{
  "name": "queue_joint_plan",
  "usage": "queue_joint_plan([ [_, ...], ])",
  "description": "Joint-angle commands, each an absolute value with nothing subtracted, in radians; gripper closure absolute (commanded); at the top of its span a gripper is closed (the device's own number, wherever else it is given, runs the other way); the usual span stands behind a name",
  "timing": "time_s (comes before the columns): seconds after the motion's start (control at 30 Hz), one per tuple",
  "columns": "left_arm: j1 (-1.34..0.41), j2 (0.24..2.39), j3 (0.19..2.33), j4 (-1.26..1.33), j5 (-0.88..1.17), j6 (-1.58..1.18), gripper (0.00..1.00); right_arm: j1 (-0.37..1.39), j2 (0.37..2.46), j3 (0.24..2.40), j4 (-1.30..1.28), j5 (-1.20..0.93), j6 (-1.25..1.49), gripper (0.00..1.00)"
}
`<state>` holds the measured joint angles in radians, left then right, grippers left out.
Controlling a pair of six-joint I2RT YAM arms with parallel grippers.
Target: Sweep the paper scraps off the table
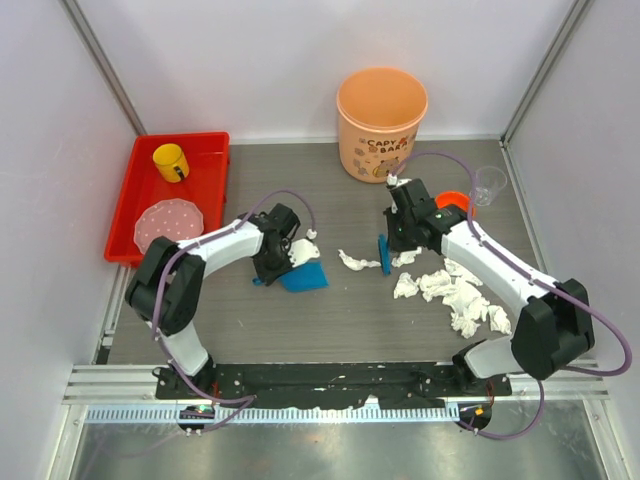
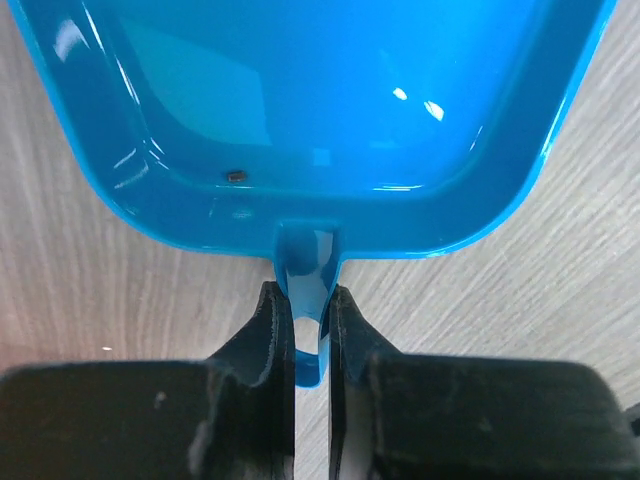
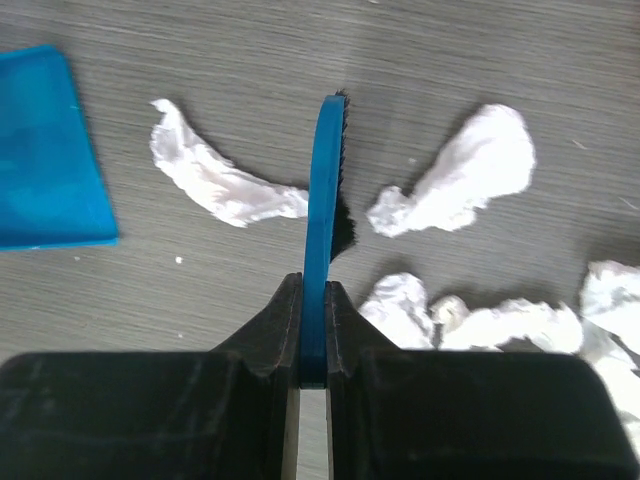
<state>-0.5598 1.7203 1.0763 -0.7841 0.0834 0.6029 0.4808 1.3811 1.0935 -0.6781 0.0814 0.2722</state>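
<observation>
My left gripper [image 1: 272,270] [image 2: 311,310] is shut on the short handle of a blue dustpan [image 1: 303,277] [image 2: 320,110], which lies flat on the table [image 1: 330,330] with its tray pointing away from the jaws. My right gripper [image 1: 392,243] [image 3: 313,300] is shut on a blue brush [image 1: 384,253] [image 3: 322,200], held edge-on with its dark bristles down among the paper scraps. One long scrap [image 1: 357,261] [image 3: 215,180] lies between brush and dustpan. Others [image 1: 405,286] [image 3: 460,175] lie right of the brush, spreading into a heap [image 1: 465,300].
An orange bucket [image 1: 382,120] stands at the back centre. A red tray [image 1: 215,165] at the back left holds a yellow cup [image 1: 170,162] and a pink speckled plate [image 1: 168,223]. A clear cup [image 1: 488,183] and a small orange object [image 1: 452,202] sit behind my right arm.
</observation>
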Motion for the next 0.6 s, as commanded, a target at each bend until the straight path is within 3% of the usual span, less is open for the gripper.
queue_joint_plan([
  [0.0,-0.597,1.766,1.149,-0.744,0.009,0.595,1.00,0.528,1.427,1.098,-0.545,0.042,0.322,0.99],
  [0.57,-0.589,1.806,1.207,-0.698,0.095,0.572,1.00,0.670,1.568,1.224,-0.293,-0.192,0.434,0.99],
])
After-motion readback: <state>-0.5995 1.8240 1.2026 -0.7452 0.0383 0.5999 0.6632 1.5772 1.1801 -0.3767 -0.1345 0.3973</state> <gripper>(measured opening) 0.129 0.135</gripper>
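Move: The right hand holds the blue brush, and the curved scrap it goes for lies about 7 cm left, 3 cm ahead and 11 cm below; the dustpan's pan is about 21 cm left and level. Another scrap lies 4 cm right, 5 cm ahead, with one more 3 cm right, 3 cm back. From the left hand, which pinches the dustpan's neck, the pan is 8 cm right and 1 cm ahead, and the curved scrap about 22 cm right, 5 cm ahead. With the brush head just right of the curved scrap, the right hand sweeps the scrap along to the left into the dustpan, going roughly 14 cm quickly and low, its left side rolling up nearly 20 degrees while turning slightly counter-clockwise. Still gripping the neck, the left hand slides the pan some 4 cm forward and right to meet the brush. ##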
